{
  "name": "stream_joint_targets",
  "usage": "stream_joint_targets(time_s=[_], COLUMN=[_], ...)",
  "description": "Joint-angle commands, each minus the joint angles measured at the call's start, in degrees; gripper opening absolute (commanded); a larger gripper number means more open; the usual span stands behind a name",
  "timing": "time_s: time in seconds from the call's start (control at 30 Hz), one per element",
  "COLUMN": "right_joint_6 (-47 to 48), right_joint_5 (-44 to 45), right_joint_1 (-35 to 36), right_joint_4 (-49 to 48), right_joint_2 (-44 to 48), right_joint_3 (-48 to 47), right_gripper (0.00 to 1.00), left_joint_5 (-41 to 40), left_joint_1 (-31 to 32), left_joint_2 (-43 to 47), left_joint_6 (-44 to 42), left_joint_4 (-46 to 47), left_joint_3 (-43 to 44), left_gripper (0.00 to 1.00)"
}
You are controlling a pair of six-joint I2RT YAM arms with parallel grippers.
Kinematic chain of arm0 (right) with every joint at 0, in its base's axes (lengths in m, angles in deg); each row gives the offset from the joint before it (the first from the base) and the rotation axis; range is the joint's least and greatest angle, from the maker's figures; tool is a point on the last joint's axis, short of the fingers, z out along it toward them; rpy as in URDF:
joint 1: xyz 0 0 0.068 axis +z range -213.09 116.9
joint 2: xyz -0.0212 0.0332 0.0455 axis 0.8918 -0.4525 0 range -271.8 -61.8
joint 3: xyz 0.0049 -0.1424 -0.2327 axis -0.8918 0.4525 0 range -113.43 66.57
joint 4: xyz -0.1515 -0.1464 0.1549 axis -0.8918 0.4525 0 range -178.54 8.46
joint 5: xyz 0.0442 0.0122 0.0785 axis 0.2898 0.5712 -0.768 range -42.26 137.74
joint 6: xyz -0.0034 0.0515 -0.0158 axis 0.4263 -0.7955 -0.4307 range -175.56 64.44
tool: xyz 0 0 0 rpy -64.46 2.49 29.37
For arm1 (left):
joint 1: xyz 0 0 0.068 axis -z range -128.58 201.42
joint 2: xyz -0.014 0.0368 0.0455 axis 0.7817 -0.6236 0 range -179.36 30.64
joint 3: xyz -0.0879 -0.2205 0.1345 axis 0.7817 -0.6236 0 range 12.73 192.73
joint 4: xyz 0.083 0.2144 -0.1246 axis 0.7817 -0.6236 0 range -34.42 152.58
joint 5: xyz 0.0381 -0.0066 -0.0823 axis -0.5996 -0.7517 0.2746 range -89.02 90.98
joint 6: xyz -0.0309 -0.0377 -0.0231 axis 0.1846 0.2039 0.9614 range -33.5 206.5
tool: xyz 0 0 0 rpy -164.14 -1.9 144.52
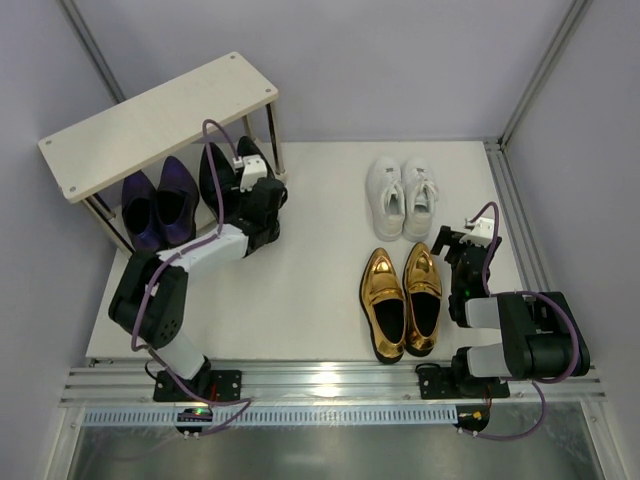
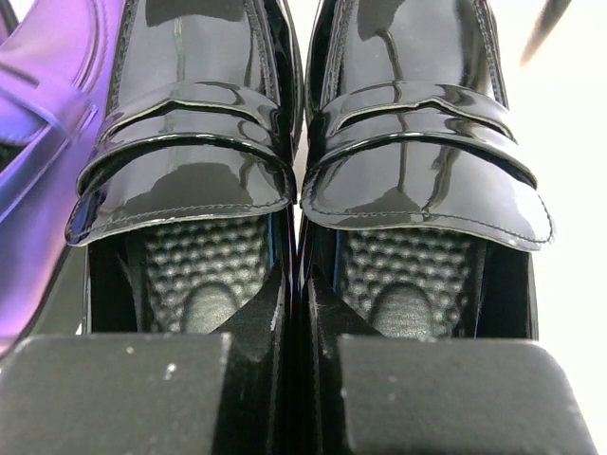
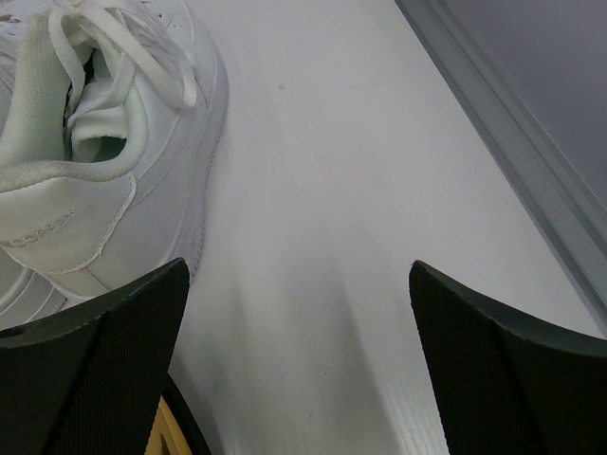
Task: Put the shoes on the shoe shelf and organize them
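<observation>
The shoe shelf (image 1: 150, 125) stands at the back left. On its lower tier, the purple shoes (image 1: 158, 205) sit side by side, toes inward. To their right are the black shoes (image 1: 215, 170). My left gripper (image 1: 250, 190) is at their heels. In the left wrist view this gripper (image 2: 302, 284) is shut on the two adjoining inner walls of the black shoes (image 2: 190, 142), pinching the pair together. A purple shoe (image 2: 47, 142) lies just to the left. The white sneakers (image 1: 402, 195) and gold loafers (image 1: 402, 298) stand on the table at the right. My right gripper (image 1: 470, 245) hangs open and empty beside them.
In the right wrist view my right gripper (image 3: 299, 284) is over bare table. A white sneaker (image 3: 114, 142) is at its left and a sliver of gold loafer (image 3: 161, 436) by the left finger. A metal frame rail (image 3: 512, 142) runs along the table's right edge.
</observation>
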Motion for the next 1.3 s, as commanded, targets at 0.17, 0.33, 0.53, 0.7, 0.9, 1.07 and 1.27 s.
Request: stream_joint_targets(time_s=[0.17,0.33,0.53,0.7,0.9,1.07,1.27], right_joint_6=[-0.06,0.03,0.03,0.03,0.03,0.03,0.03], right_joint_5=[0.16,0.08,0.16,0.16,0.16,0.16,0.16], right_joint_1=[0.26,0.26,0.26,0.26,0.26,0.26,0.26], right_joint_4=[-4.69,-4.77,-4.77,-4.69,-4.69,-4.77,-4.77], right_joint_2=[0.15,0.15,0.23,0.23,0.23,0.23,0.15], right_joint_3=[-0.96,-1.05,-0.96,-0.96,-0.96,-1.05,-0.96], right_gripper=[0.97,0.97,0.97,0.97,0.97,0.97,0.97], left_joint_5=[-2.44,-4.99,-7.1,-9.04,-11.67,-12.37,-12.56], left_joint_1=[-4.2,-4.2,-5.69,-5.96,-6.4,-7.19,-8.42], left_joint_2=[-4.01,-9.97,-15.44,-16.76,-17.28,-18.78,-21.42], left_joint_6=[-5.12,-4.77,-3.89,-3.89,-5.11,-3.8,-0.99], left_joint_4=[21.56,20.96,19.38,21.04,27.1,27.46,24.03], left_joint_3=[11.45,19.1,26.4,26.15,23.5,24.73,25.36], left_gripper=[0.0,0.0,0.0,0.0,0.0,0.0,0.0])
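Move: The left hand still holds the black loafer pair, taken to the free right half of the lower shelf, whose middle lies about 11 cm ahead, 4 cm left and roughly 8 cm down. The purple pair stands some 20 cm to the hand's left, about 1 cm nearer the base; the rack's right front post is about 9 cm ahead and 7 cm right. From the idle right hand that free place is some 18 cm ahead and 58 cm left. Forward some 12 cm, quickly at first, then creeping with a slight drift left, the left hand pushes the black pair deeper between the shelf boards, bobbing by up to 3 cm. Its wrist turns about 15 degrees counter-clockwise and the fingers tip up nearly as much, while they keep pinching the shoes' touching inner sides. ##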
